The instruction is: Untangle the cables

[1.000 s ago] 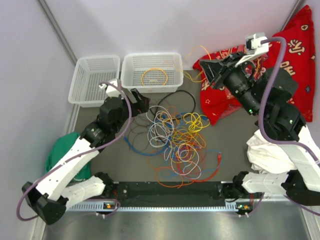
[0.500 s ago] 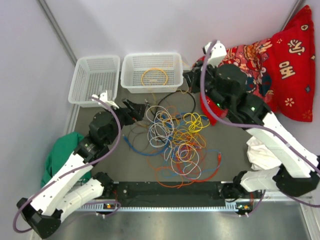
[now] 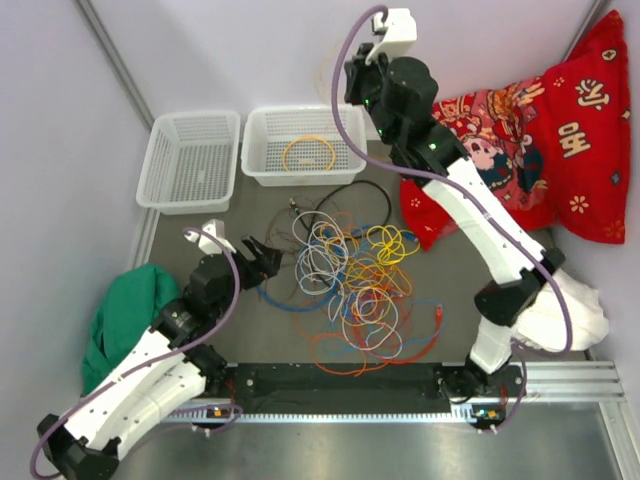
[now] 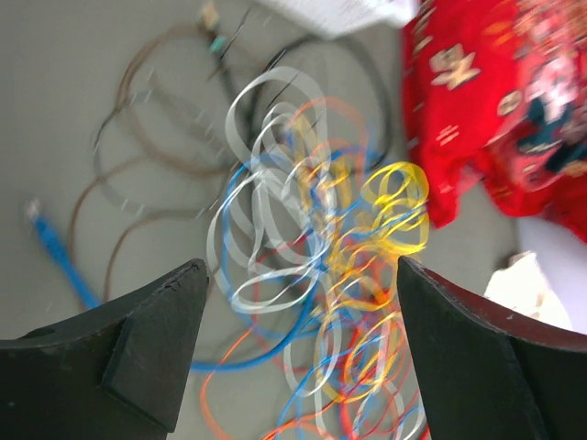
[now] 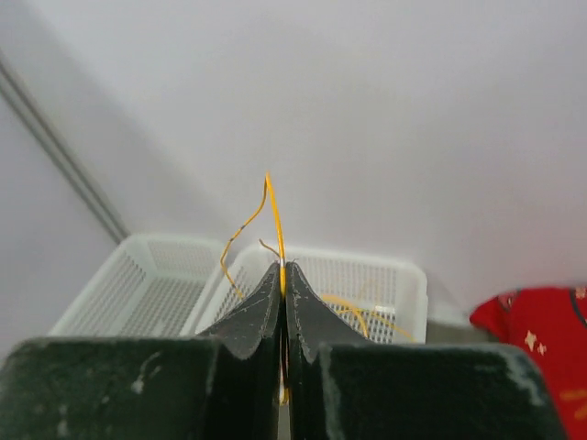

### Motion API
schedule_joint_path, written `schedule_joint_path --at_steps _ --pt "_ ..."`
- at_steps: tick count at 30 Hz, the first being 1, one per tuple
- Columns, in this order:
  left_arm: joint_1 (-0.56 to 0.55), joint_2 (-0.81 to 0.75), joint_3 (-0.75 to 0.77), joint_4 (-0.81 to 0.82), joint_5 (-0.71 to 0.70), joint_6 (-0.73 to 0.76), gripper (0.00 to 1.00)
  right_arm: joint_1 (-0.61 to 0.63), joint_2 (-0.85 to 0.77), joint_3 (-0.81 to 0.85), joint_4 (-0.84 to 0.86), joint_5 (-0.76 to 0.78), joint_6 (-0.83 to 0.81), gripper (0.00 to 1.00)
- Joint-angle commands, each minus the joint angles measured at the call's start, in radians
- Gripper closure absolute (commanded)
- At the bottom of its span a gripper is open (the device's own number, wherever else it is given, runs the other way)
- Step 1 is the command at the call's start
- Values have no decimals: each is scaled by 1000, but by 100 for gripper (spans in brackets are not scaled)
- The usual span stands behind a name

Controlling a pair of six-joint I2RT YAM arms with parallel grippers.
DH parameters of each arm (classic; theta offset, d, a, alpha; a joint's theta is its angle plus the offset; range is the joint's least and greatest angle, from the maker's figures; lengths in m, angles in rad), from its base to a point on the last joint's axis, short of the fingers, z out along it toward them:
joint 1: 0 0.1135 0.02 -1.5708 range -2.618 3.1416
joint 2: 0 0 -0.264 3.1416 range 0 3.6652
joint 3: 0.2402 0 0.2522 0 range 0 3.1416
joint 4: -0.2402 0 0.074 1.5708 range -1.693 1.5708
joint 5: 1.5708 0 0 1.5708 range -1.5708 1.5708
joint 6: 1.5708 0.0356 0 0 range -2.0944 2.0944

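Observation:
The cables (image 3: pixel 355 275) lie in a loose tangle of white, yellow, orange, red, blue and black loops on the grey table. My left gripper (image 3: pixel 262 258) is open at the tangle's left edge. In the left wrist view the blurred loops (image 4: pixel 321 247) show between its spread fingers (image 4: pixel 170 321), and my left gripper (image 4: pixel 301 270) holds nothing. My right arm (image 3: pixel 400 80) is raised high at the back. In the right wrist view my right gripper (image 5: pixel 282 268) is shut on a thin yellow cable (image 5: pixel 273 211), which sticks up from the jaws above the baskets.
Two white mesh baskets stand at the back left. The left basket (image 3: pixel 190 160) shows nothing inside, and the right basket (image 3: pixel 258 172) holds a coiled yellow cable (image 3: pixel 308 153). A red patterned cloth (image 3: pixel 530 130) is at the back right, a green cloth (image 3: pixel 125 310) on the left and a white cloth (image 3: pixel 570 310) on the right.
My right arm swung from over the red cloth to the left and slightly downward, toward the baskets, still shut. My left gripper drew back toward the near edge, beside the tangle.

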Motion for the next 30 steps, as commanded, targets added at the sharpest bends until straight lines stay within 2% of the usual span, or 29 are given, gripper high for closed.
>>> schedule_joint_path --at_steps 1,6,13,20,24,25,26,27,28,30 --pt "2 -41 -102 -15 27 -115 14 -73 109 165 132 -49 24 100" --pt "1 -78 -158 -21 29 -111 14 -108 200 165 294 -76 63 100" --pt "1 -98 -195 -20 0 -69 13 -130 357 231 405 -116 58 100" --pt "2 -124 -218 -44 -32 -48 12 -167 481 222 422 -113 173 100" --pt "1 -113 -231 -20 -45 -41 11 -168 521 159 393 -157 238 98" --pt "1 -109 -231 -15 -40 -40 11 -167 526 134 382 -173 254 84" --pt "2 -96 -230 -11 -32 -38 11 -168 535 131 342 -202 258 61" --pt "1 -90 -228 -8 -29 -38 11 -168 540 130 318 -211 262 27" --pt "2 -87 -227 -8 -26 -38 11 -167 538 137 289 -216 267 16" --pt "1 -83 -224 -6 -13 -44 11 -162 486 116 243 -211 265 3"
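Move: The right hand holds a thin orange cable high up. The middle white basket, with a yellow ring inside, lies about 25 cm ahead, 10 to the left and some 45 below. The left basket is roughly 20 ahead and 43 left; the cable pile is about 10 back, 2 right and 50 down. From the open left hand, the pile lies some 6 ahead, 20 right and 20 below, the blue plug about 7 ahead, 4 left and 20 below. Letting go of the thin orange cable over the middle basket, the right hand's fingers spring wide open only at the end of a swing: forward about 17 cm and 5 left, increasingly dropping to some 18 cm lower, the fingers tipping downward late. Meanwhile the open left hand sinks about 9 cm beside the pile, mostly early, easing slightly back. ##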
